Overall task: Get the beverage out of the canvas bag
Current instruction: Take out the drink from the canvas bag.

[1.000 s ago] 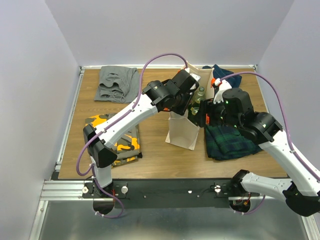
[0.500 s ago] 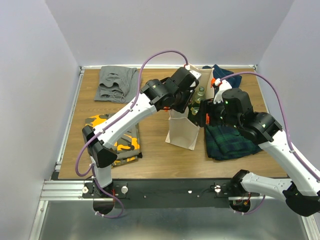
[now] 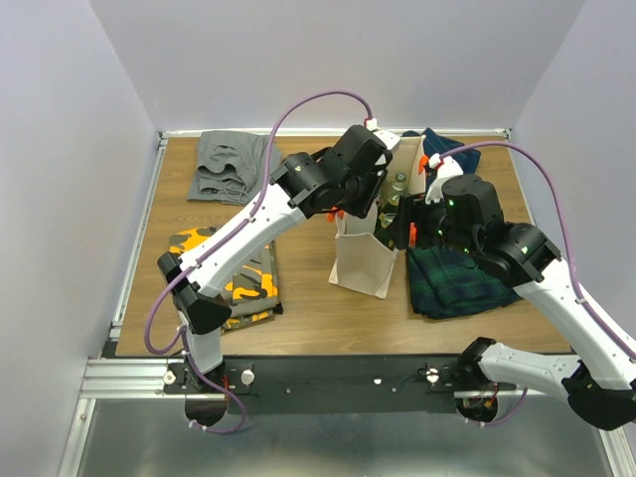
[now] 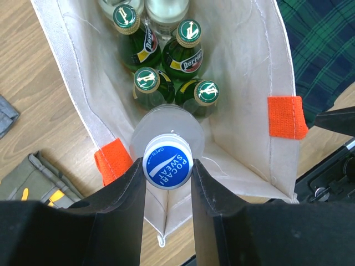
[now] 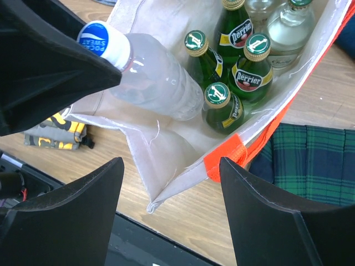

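The cream canvas bag (image 3: 363,263) with orange handles stands upright mid-table. Its inner wall (image 4: 244,83) encloses several green glass bottles (image 4: 188,47) and a clear one. My left gripper (image 4: 167,166) is shut on the blue cap of a clear plastic beverage bottle (image 4: 166,130), which rises tilted above the bag's near end. From the right wrist I see the same bottle (image 5: 155,72) leaning out over the bag's rim (image 5: 166,149). My right gripper (image 5: 169,163) is open, its fingers either side of the bag's near corner without touching it.
A folded green plaid cloth (image 3: 457,278) lies right of the bag, under my right arm. An orange camouflage garment (image 3: 243,273) sits front left and a grey one (image 3: 231,164) back left. Walls close in the table on three sides.
My left arm has risen, drawing the capped plastic bottle higher out of the bag. The right arm and the bag have stayed put.
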Available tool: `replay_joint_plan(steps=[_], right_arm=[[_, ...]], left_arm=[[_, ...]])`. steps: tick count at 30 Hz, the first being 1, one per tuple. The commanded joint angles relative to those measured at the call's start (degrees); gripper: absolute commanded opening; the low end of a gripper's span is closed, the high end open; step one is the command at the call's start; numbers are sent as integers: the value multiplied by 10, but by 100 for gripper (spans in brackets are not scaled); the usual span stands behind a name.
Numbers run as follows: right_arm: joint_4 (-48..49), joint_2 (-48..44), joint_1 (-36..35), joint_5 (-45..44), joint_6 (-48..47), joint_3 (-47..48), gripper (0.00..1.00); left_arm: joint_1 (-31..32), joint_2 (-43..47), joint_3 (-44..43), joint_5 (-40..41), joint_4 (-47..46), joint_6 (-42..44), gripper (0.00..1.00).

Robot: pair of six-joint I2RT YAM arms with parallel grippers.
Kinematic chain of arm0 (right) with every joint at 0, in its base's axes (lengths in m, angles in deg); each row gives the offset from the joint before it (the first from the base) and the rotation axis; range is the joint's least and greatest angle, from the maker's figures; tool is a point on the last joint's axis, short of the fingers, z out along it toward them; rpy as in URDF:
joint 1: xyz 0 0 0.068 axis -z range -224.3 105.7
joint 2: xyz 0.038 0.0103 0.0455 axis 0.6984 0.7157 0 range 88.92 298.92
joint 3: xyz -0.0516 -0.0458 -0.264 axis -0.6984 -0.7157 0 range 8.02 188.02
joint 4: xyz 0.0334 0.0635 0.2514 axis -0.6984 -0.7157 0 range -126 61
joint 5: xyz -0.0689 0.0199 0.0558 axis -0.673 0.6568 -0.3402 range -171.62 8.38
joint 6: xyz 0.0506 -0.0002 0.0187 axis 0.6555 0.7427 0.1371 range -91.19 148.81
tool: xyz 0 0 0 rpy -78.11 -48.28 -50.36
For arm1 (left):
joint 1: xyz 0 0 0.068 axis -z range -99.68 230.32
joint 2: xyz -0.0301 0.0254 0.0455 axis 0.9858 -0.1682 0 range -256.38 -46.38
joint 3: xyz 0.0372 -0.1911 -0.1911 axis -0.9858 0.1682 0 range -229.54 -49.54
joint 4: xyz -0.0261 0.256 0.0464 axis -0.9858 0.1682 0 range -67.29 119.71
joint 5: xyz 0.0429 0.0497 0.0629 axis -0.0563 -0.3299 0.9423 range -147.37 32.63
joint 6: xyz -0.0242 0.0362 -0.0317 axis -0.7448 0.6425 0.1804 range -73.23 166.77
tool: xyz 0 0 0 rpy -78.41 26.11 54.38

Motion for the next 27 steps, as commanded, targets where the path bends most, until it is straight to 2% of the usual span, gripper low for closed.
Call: replay_joint_plan(steps=[1,27], right_arm=[[10,-7,-2,-24,5,2,78],[14,-10,-3,-49,8,-2,78]], left_arm=[[1,56,-33,24,-57,10,0],[-16,103,-82,62,-70,29,0]])
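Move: Low between the left fingers hangs the beverage bottle, held by its blue cap, its middle about 9 cm straight below the hand and its lower part still in the canvas bag. The bag's middle lies some 6 cm ahead, 3 cm right and 17 cm down. The green Perrier bottles stand 6 cm ahead and 4 cm right, the clear bottles 12 cm ahead and 5 cm right, both about 20 cm down. From the right hand the beverage is 5 cm ahead, 6 cm left and 8 cm below. Drawing the beverage up out of the canvas bag by its cap, the left hand rises about 7 cm at a quickening pace and drifts roughly 2.5 cm left, away from the Perrier bottles. The wrist tips up some 10 degrees as it climbs, and the fingers keep their pinch on the cap. ##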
